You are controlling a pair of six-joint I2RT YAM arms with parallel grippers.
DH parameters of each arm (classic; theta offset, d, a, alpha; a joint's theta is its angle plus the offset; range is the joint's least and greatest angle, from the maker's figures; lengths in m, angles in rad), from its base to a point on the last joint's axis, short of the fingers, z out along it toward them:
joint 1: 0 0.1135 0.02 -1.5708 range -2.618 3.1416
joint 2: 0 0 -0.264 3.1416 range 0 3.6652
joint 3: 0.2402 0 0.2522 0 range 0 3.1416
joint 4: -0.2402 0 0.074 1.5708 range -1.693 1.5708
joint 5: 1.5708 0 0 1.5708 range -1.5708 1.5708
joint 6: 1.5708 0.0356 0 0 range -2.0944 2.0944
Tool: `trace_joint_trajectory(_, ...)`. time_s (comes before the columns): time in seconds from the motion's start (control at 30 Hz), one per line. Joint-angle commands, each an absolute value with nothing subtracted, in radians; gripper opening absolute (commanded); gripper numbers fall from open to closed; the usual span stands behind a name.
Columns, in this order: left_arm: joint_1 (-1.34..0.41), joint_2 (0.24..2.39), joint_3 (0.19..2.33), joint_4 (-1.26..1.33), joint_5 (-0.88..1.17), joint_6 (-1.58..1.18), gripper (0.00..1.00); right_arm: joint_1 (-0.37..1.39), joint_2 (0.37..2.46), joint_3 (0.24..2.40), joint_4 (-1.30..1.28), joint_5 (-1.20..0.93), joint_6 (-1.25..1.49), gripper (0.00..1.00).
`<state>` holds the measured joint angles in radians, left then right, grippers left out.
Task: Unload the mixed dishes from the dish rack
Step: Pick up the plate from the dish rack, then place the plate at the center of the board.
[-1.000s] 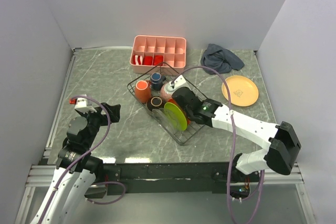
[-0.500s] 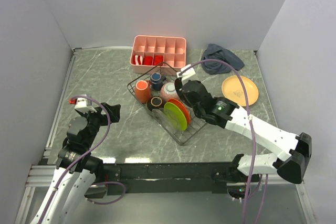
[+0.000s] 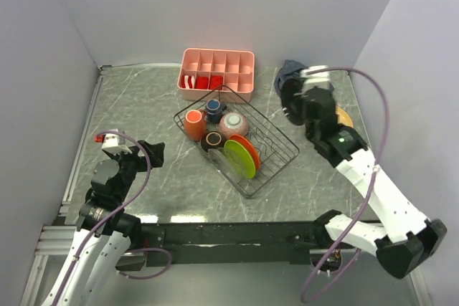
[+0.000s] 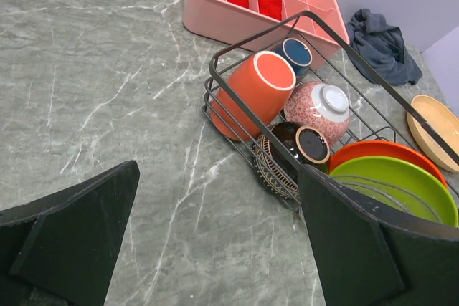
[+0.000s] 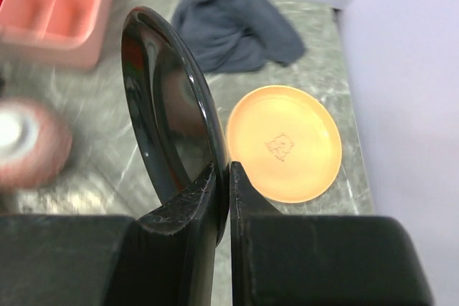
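Note:
The black wire dish rack (image 3: 275,157) stands mid-table. It holds an orange mug (image 3: 193,124), a small dark-blue cup (image 3: 214,110), a pinkish speckled bowl (image 3: 234,124), a dark-brown bowl (image 3: 212,140), and upright lime green (image 3: 239,158) and orange-red (image 3: 252,150) plates. My right gripper (image 5: 222,170) is shut on the rim of a glossy black plate (image 5: 165,105). It holds the plate on edge in the air, right of the rack. A tan plate (image 5: 283,141) lies flat on the table below it. My left gripper (image 4: 215,249) is open and empty, left of the rack.
A pink compartment tray (image 3: 217,73) with red-white items stands behind the rack. A grey cloth (image 5: 233,30) lies at the back right, beyond the tan plate. Walls close in the table on the left, back and right.
My right arm has risen from the rack with the black plate and swung right and back, to above the tan plate. The left arm has not moved.

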<state>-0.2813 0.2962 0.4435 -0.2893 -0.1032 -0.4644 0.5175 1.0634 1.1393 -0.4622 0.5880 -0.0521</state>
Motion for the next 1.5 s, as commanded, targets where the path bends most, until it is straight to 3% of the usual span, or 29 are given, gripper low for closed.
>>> trace_joint_trajectory(0.0,-0.285,0.290,0.469,-0.249,-0.107,-0.451,0.99,0.336,0.989,1.102,-0.353,0.473,0.073,0.00)
trace_joint_trajectory(0.5,-0.285,0.293,0.476,-0.256,-0.110,-0.449,0.99,-0.288,1.104,0.910,-0.175,0.034,0.572,0.00)
trace_joint_trajectory(1.03,-0.284,0.319,0.483,-0.268,-0.124,-0.445,0.99,-0.445,1.408,0.784,0.052,-0.147,0.788,0.00)
trace_joint_trajectory(1.4,-0.284,0.345,0.485,-0.268,-0.114,-0.442,0.99,-0.492,1.588,0.784,0.152,-0.229,0.798,0.00)
trace_joint_trajectory(1.47,-0.284,0.347,0.485,-0.268,-0.115,-0.442,0.99,-0.492,1.601,0.793,0.135,-0.227,0.790,0.07)
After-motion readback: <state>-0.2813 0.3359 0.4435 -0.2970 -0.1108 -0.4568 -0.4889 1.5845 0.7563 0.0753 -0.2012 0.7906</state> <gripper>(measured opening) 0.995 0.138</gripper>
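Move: The right hand holds the black plate upright by its edge. The yellow plate that it is being taken to lies about 14 cm right, 9 cm ahead and 28 cm below; the blue-grey cloth is about 24 cm ahead, 5 cm right and 27 cm down, and the dish rack's middle is 17 cm left, roughly level and 24 cm lower. From the left hand the yellow plate lies some 59 cm right, 19 cm ahead and 19 cm down. Sweeping to the right first and then mostly sinking, the right hand carries the black plate away from the rack to a place low over the yellow plate, about 20 cm right and 25 cm down. On the way it rolls its left side up some 65 degrees and swings clockwise about 40, tipping the plate towards flat; the fingers keep their pinch on the edge. ##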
